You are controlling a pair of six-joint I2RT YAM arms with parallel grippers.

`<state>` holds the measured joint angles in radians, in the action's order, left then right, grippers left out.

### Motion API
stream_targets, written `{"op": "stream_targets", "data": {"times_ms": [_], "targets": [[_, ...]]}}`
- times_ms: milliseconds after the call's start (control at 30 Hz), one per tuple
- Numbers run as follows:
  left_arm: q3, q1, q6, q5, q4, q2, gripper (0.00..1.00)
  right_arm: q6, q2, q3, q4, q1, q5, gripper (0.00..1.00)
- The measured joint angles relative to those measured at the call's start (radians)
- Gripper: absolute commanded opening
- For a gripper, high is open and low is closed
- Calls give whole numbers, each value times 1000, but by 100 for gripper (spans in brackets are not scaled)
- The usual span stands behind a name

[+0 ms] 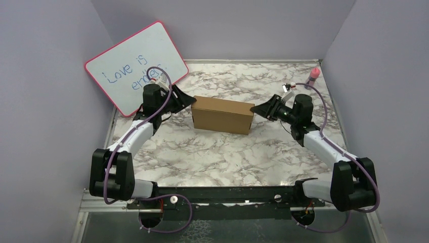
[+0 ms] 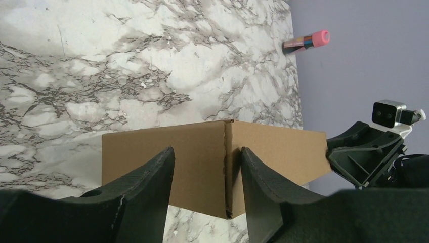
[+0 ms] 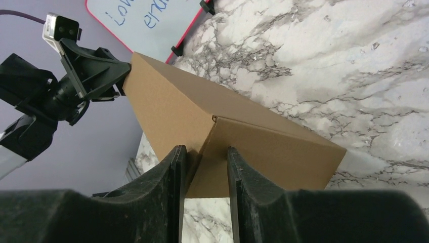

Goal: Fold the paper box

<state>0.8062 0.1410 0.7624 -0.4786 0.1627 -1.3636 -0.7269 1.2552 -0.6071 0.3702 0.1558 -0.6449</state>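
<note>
The paper box is a closed brown cardboard block lying on the marble table, between the two arms. My left gripper is at its left end and is open. In the left wrist view the gripper has its jaws either side of a vertical corner of the box, with its tips right at the cardboard. My right gripper is at the box's right end. In the right wrist view this gripper is open, its tips up against a corner of the box.
A pink-framed whiteboard with blue writing leans on the back left wall, just behind the left arm. A marker with a pink cap lies at the back right corner. Purple walls close in the table on three sides.
</note>
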Motion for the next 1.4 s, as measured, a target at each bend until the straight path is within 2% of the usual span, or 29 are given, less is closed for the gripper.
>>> {"op": "stream_targets", "data": {"times_ms": [267, 967, 1200, 1400], "targets": [[3, -10, -1, -21, 2, -8, 51, -30, -5, -47, -145, -1, -41, 54], [3, -13, 0, -35, 5, -11, 51, -81, -16, 18, -93, -7, -140, 64], [3, -18, 0, -32, 8, -11, 50, -109, -56, 22, -140, -7, -150, 74], [3, -22, 0, -30, 11, -11, 50, -115, -101, 22, -156, -7, -152, 73]]}}
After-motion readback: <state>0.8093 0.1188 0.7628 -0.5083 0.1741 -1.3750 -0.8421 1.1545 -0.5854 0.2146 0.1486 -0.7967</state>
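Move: The paper box stands on its long side between the hands, its upper ends at their fingertips. From the left hand its middle is about 10 cm to the right, 1 cm nearer the base and 7 cm below; from the right hand it is about 10 cm to the left, 2 cm ahead and 7 cm below. The pink-capped bottle is some 18 cm ahead and 22 cm right of the right hand, and the whiteboard's black clip some 13 cm ahead and 10 cm left of the left hand. The right hand draws back about 4.5 cm towards the base at the box's upper right end, edging 1 cm left and dipping about 1 cm before rising again at the end, while its fingers spread from roughly a third to three quarters open around the top edge and the wrist tips some 10 degrees farther down. The left hand stays put with its half-open fingers still against the top and end face at the upper left corner, holding that end while the right end swings back. ##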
